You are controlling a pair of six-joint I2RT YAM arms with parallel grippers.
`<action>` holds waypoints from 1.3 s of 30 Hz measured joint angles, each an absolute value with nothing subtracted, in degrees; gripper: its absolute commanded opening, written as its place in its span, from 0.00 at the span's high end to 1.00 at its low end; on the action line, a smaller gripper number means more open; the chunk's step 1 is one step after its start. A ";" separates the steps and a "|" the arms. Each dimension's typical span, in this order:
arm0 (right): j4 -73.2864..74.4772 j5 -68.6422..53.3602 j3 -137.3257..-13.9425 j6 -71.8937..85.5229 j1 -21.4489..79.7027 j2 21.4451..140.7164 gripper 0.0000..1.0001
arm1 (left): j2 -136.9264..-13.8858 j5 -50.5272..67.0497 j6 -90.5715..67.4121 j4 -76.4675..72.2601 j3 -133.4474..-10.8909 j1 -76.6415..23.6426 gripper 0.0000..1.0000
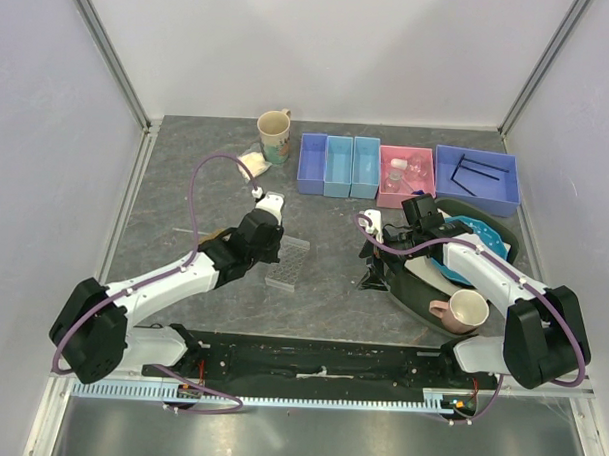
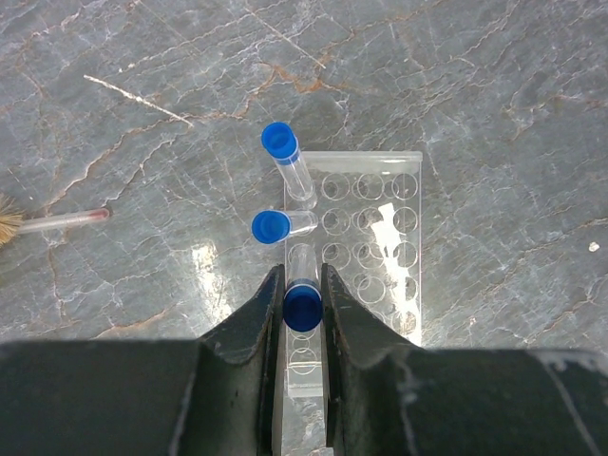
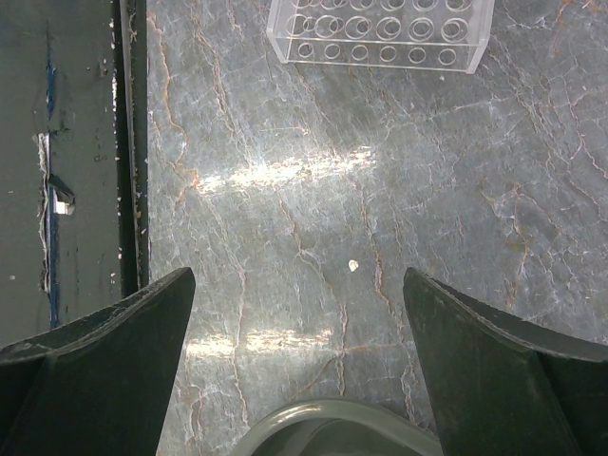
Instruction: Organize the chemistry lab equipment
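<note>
My left gripper (image 2: 303,280) is shut on a blue-capped clear tube (image 2: 303,309), held over the left row of the clear plastic tube rack (image 2: 380,237). Two more blue-capped tubes (image 2: 280,144) (image 2: 271,226) stand in that same row, leaning. In the top view the rack (image 1: 288,262) lies mid-table, right of my left gripper (image 1: 271,245). My right gripper (image 3: 299,313) is open over bare table, with the rack (image 3: 380,33) ahead of it. A white-stoppered flask (image 1: 395,174) sits in the pink bin (image 1: 418,193). A bag of pale powder (image 1: 253,164) lies by the cream mug (image 1: 275,135).
A row of blue bins (image 1: 339,166) stands at the back, and the far-right bin (image 1: 498,198) holds black wire pieces. A dark tray (image 1: 415,284) at the right carries a blue plate (image 1: 479,239) and a pink mug (image 1: 462,312). A small brush (image 2: 57,220) lies left of the rack.
</note>
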State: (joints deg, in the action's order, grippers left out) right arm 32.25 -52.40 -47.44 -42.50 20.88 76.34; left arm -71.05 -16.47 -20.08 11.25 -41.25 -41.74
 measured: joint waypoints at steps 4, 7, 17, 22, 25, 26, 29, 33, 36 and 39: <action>32.25 -52.40 -47.44 -42.70 20.88 76.34 0.02 | -71.44 -16.49 -20.08 10.57 -40.49 -41.74 0.98; 32.25 -52.40 -47.44 -42.81 20.88 76.34 0.02 | -71.64 -16.49 -20.08 10.09 -39.92 -41.74 0.97; 32.29 -52.38 -47.44 -42.92 20.88 76.34 0.02 | -74.94 -16.47 -20.10 9.76 -39.88 -41.74 0.64; 32.29 -52.38 -47.44 -42.96 20.88 76.34 0.02 | -75.00 -16.40 -20.29 10.20 -39.88 -41.74 0.44; 32.34 -52.36 -47.46 -43.03 20.88 76.34 0.02 | -73.89 -16.29 -20.56 11.51 -39.90 -41.74 0.36; 32.40 -52.36 -47.46 -43.11 20.88 76.34 0.02 | -73.03 -16.23 -20.64 12.05 -39.90 -41.74 0.35; 32.53 -52.31 -47.46 -43.20 20.88 76.34 0.02 | -69.25 -16.10 -20.73 14.04 -39.90 -41.74 0.30; 32.93 -51.92 -47.72 -43.38 20.88 76.34 0.02 | -62.41 -15.99 -20.67 16.27 -39.94 -41.41 0.24; 33.12 -51.64 -47.81 -43.51 20.88 76.34 0.02 | -57.36 -15.42 -20.25 17.80 -40.01 -39.29 0.19; 33.34 -51.46 -47.83 -43.62 20.88 76.34 0.02 | -53.91 -14.39 -19.75 19.11 -40.05 -33.32 0.15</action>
State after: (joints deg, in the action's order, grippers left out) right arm 33.34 -51.46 -47.83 -43.62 20.88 76.34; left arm -53.91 -14.39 -19.75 19.11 -40.05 -33.32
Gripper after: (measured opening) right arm 0.982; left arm 0.809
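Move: The left hand still pinches a blue-capped test tube over the rack. The tube's slot, third from the far end in the rack's left row, lies almost straight below, about 4 cm down; the rack's middle is some 3 cm right and 2 cm back. Two racked tubes stand about 2 and 5 cm ahead, the farther one 1 cm right. The brush lies roughly 13 cm left and 2 cm ahead. From the right hand the slot is some 20 cm left and 4 cm ahead. Still pinching the blue-capped tube, the left fingers push it nearly straight down into the rack, about 3 cm. They then open wide and let go at the bottom, and the hand comes up off the cap by some 8 cm, swinging about 5 cm left, away from the rack, as the fingers tip up slightly. ##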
